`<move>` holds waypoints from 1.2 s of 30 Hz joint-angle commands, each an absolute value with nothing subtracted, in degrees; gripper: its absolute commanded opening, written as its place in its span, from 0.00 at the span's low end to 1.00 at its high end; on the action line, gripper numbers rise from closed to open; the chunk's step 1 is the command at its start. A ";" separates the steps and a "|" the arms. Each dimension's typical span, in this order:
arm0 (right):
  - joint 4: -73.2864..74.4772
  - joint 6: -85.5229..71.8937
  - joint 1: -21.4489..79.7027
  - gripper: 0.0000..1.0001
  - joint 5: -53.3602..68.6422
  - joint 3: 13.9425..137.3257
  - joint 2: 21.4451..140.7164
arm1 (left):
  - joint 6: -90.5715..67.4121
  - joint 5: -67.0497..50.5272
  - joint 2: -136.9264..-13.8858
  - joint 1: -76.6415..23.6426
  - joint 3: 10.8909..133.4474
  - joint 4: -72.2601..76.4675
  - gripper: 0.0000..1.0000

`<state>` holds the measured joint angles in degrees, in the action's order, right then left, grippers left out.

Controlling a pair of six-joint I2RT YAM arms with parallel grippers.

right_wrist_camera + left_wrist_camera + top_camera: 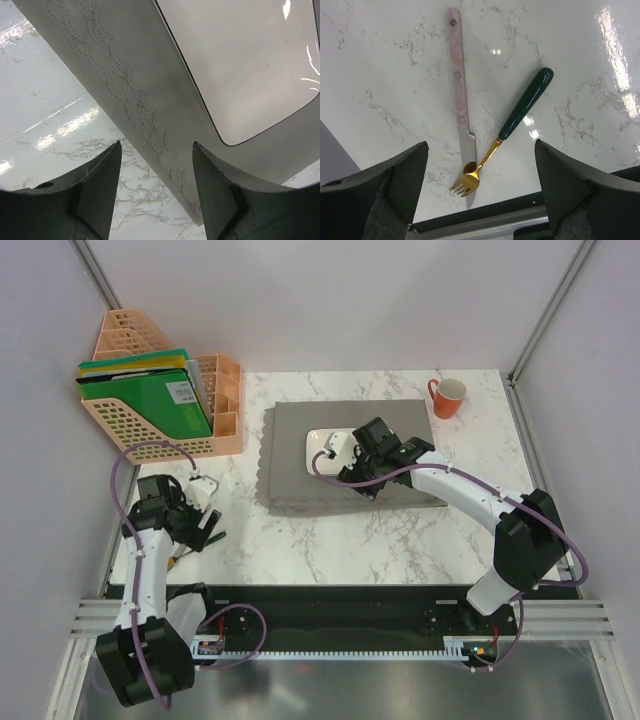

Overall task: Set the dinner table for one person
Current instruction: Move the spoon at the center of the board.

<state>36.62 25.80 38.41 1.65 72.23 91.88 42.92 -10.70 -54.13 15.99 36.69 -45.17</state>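
The dinner table (330, 540) is white marble with grey veins. On it lies a grey scallop-edged placemat (290, 475) bearing a white rectangular plate (325, 445). My right gripper (358, 472) hovers open above the plate and mat. In the right wrist view the mat's scalloped edge (150, 115) runs between the jaws, the plate (250, 65) beyond. My left gripper (480, 190) stands wide open over a pink-handled knife (457, 75) and a green-handled gold fork (525, 105), the fork's tines crossing the knife blade near the table's front edge. Neither gripper holds anything.
An orange mug (447, 397) stands at the back right of the table. A peach file organiser (160, 390) with green folders sits at the back left. The black front rail (485, 212) runs just below the cutlery.
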 commanded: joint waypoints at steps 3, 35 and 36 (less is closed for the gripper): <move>34.98 25.93 38.50 0.66 1.05 73.47 93.51 | 49.48 -7.83 -55.63 16.00 32.61 -44.65 0.91; 36.12 26.10 38.67 0.62 1.93 71.81 93.16 | 41.66 -0.87 -75.76 15.82 35.77 -34.19 0.02; 36.12 26.10 38.58 0.62 1.93 71.81 93.25 | 41.40 -1.05 -75.85 15.73 36.64 -34.10 0.02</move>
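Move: Under the open left hand lies the green-handled fork, its middle about 4 cm back and 2 cm to the left, some 7 cm below, with the handle pointing right and forward. The pink-handled knife, partly under the fork, has its middle about level with the hand and 5 cm to its left, equally low. From the right hand the fork is roughly 40 cm to the left, 15 cm back and 11 cm below. Sinking some 6 cm in all, the left hand first draws back about 3 cm while tipping its fingers roughly 15 degrees towards vertical over the fork. Then it shifts nearly 4 cm left and comes forward again as the fingers shut, pinching the fork's thin metal neck just behind the green handle. ##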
